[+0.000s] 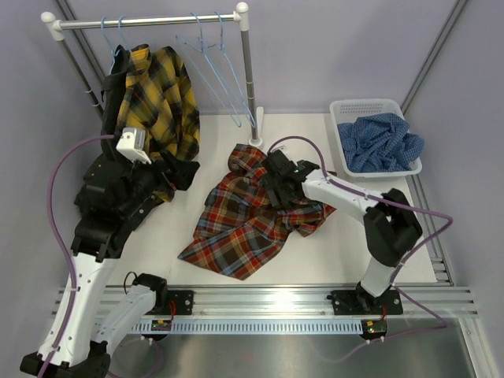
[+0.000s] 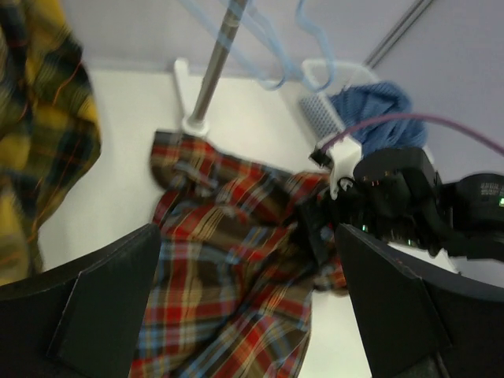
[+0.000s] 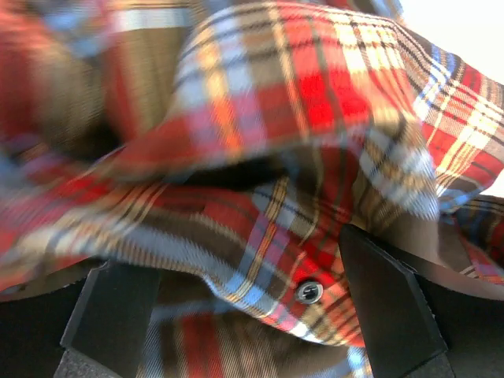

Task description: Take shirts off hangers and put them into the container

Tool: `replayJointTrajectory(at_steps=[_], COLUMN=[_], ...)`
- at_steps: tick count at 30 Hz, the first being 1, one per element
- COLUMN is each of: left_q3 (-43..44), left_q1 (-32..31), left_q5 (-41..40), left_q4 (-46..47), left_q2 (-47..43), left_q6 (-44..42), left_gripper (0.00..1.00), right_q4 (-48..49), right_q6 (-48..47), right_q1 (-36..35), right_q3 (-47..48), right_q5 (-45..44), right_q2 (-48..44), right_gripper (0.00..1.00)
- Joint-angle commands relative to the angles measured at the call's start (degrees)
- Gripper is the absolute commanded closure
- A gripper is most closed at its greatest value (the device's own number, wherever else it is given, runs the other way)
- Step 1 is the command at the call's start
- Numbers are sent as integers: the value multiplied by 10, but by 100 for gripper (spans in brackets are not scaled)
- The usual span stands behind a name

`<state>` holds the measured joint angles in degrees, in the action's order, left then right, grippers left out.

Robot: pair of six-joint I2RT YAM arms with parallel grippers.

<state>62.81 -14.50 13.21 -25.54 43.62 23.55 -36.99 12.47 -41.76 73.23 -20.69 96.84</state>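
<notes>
A red-orange-navy plaid shirt [image 1: 248, 224] lies crumpled on the table, off any hanger. My right gripper [image 1: 277, 185] sits on its upper part, open, with a buttoned fold of the cloth [image 3: 260, 236] lying between the wide fingers [image 3: 386, 315]. My left gripper [image 1: 179, 172] is open above the table beside the yellow-black plaid shirt [image 1: 157, 98], which hangs from the rail. In the left wrist view the left gripper [image 2: 248, 236] holds nothing, and the red plaid shirt [image 2: 228, 244] lies below it. Two empty light-blue hangers [image 1: 216, 59] hang on the rail. A blue check shirt [image 1: 382, 142] fills the white container [image 1: 366, 103].
The white-and-metal rail [image 1: 150, 22] stands at the back left, with its post [image 1: 252, 87] and foot just behind the red shirt. A black garment [image 1: 113, 83] shows at the yellow shirt's left edge. Purple cables loop from both arms. Grey walls close in the table.
</notes>
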Motion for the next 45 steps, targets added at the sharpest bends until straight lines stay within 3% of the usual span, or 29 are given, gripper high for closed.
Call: replayJointTrajectory(at_steps=[1,4,8,11,12,15,18,22,27,30,35,41,45], left_q3=[-17,-20,-22,-28,-28,-28,-26,-23,-15,-12,-15,-17,-21], left_q1=[1,2,2,0,-1,-4,-5,-6,-7,-8,-8,-10,-10], left_q5=[-40,-40,-35,-38,-39,-40,-39,-36,-32,-32,-31,-28,-22], left_q4=[-32,-33,-33,-33,-33,-32,-33,-32,-33,-33,-33,-32,-33], left_q2=[-22,-34,-36,-37,-37,-35,-32,-29,-24,-22,-23,-25,-27], left_q6=[-41,-47,-54,-61,-62,-67,-69,-66,-65,-63,-60,-54,-49], left_gripper=[1,1,1,1,1,1,1,1,1,1,1,1,1], right_q4=[-27,-36,-22,-11,-7,11,35,57,43,25,11,37,46], right_q6=[21,15,-11,-24,-26,-24,-25,-19,-19,-31,-64,-112,-120], right_q1=[-2,20,41,42,43,45,48,64,115,140,172,212,256], right_q3=[47,70,68,64,61,46,24,-5,52,167,333,567,772], right_q5=[-130,-89,37,91,101,118,118,138,158,147,121,84,85], right_q2=[66,112,128,131,130,123,97,-20,-142,-191,-190,-107,4], right_gripper=[0,1,3,29,51,99,100,100,100,100,100,100,100])
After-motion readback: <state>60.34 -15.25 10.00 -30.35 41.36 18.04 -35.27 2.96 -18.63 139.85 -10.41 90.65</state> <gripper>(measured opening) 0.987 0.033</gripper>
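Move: The red plaid shirt's bunched fold, which the open right fingers are about to take, lies some 6 cm below that hand and about 1 cm ahead, with no sideways offset. From that hand, the container stands roughly 19 cm ahead, 25 cm to the right and 4 cm lower; the white rack foot is about 15 cm ahead, 5 cm left and 6 cm lower. From the left hand, the shirt fold lies about 7 cm ahead, 22 cm right and 32 cm below. Right hand sinks about 7 cm, pinches the plaid shirt, then hoists it nearly 60 cm, fingers tipping upward. ##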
